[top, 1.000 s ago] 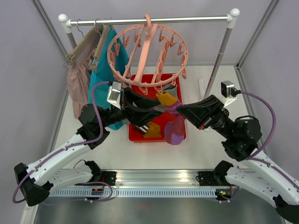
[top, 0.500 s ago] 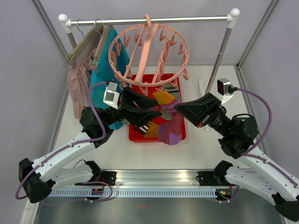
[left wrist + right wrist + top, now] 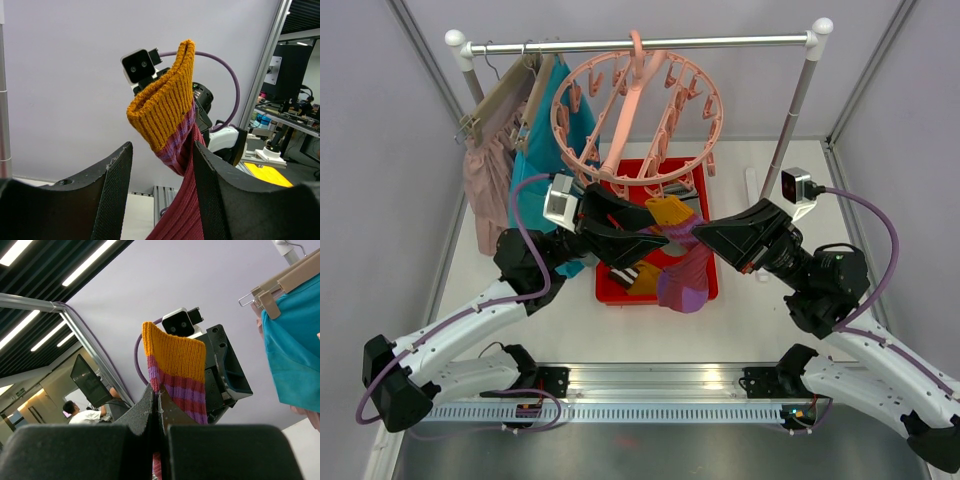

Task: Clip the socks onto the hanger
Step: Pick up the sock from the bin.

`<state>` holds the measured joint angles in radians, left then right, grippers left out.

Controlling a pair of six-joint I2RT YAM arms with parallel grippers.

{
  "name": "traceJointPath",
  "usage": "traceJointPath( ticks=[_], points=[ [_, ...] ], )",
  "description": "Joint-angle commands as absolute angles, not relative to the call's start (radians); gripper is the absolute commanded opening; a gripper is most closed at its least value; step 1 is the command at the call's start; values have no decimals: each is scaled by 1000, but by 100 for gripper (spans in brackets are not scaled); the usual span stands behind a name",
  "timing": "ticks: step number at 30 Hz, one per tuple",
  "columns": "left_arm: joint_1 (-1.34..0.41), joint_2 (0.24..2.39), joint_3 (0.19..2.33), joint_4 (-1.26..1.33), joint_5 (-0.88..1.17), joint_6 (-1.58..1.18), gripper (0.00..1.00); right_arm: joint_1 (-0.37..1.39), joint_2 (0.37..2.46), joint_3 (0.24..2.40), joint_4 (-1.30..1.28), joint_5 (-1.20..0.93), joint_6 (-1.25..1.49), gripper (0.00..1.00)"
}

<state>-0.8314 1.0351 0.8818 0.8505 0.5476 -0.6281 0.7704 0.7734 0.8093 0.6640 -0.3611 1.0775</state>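
A sock [image 3: 685, 278] with a mustard cuff and purple and maroon stripes hangs above the red tray [image 3: 608, 292]. My right gripper [image 3: 704, 233] is shut on it just below the cuff, with the cuff [image 3: 176, 356] standing above the right gripper [image 3: 159, 399]. My left gripper [image 3: 660, 238] faces it, open. In the left wrist view the sock [image 3: 167, 112] passes between the fingers of my left gripper [image 3: 162, 167], leaning on the right finger with a gap to the left one. The salmon-pink ring hanger [image 3: 636, 120] with its clips hangs from the rail just behind both grippers.
More socks lie in the tray, among them a black-and-white striped sock [image 3: 628, 274]. A teal garment [image 3: 542, 150] and a pale pink garment [image 3: 485, 185] hang at the rail's left end. The rail's right post [image 3: 792, 115] stands behind my right arm.
Both grippers have risen a little toward the ring, lifting the sock with them. The ring hanger has turned slightly clockwise. The jaws have not changed.
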Motion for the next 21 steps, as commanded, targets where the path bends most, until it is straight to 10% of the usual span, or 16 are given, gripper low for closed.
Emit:
traceJointPath(
  ticks=[1, 12, 21],
  points=[
    [-833, 1037, 881, 940, 529, -644, 57, 776, 775, 805, 735, -379, 1097, 0],
    [-834, 1051, 890, 960, 532, -653, 53, 776, 801, 792, 745, -362, 1089, 0],
    [-834, 1043, 887, 934, 525, -638, 5, 778, 789, 788, 656, -325, 1013, 7]
  ],
)
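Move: The orange cuff of the purple-red sock stands about 4 cm above my open left fingers and 2 cm to their right, level with them fore and aft. My right hand already pinches this sock just below the cuff, which lies roughly 3 cm to its left and 4 cm up. The pink hanger's middle is some 17 cm ahead of my left hand, 3 cm left and 5 cm higher; the red bin is about 22 cm ahead, 2 cm left and 45 cm below. I keep the sock pinched in my right hand and ease it down and to the left and forward, about 2 cm in all, bringing the part below the cuff between my left fingers. My left hand stays nearly in place, rising less than 1 cm, then shuts from half open and pinches the sock under its orange cuff. ##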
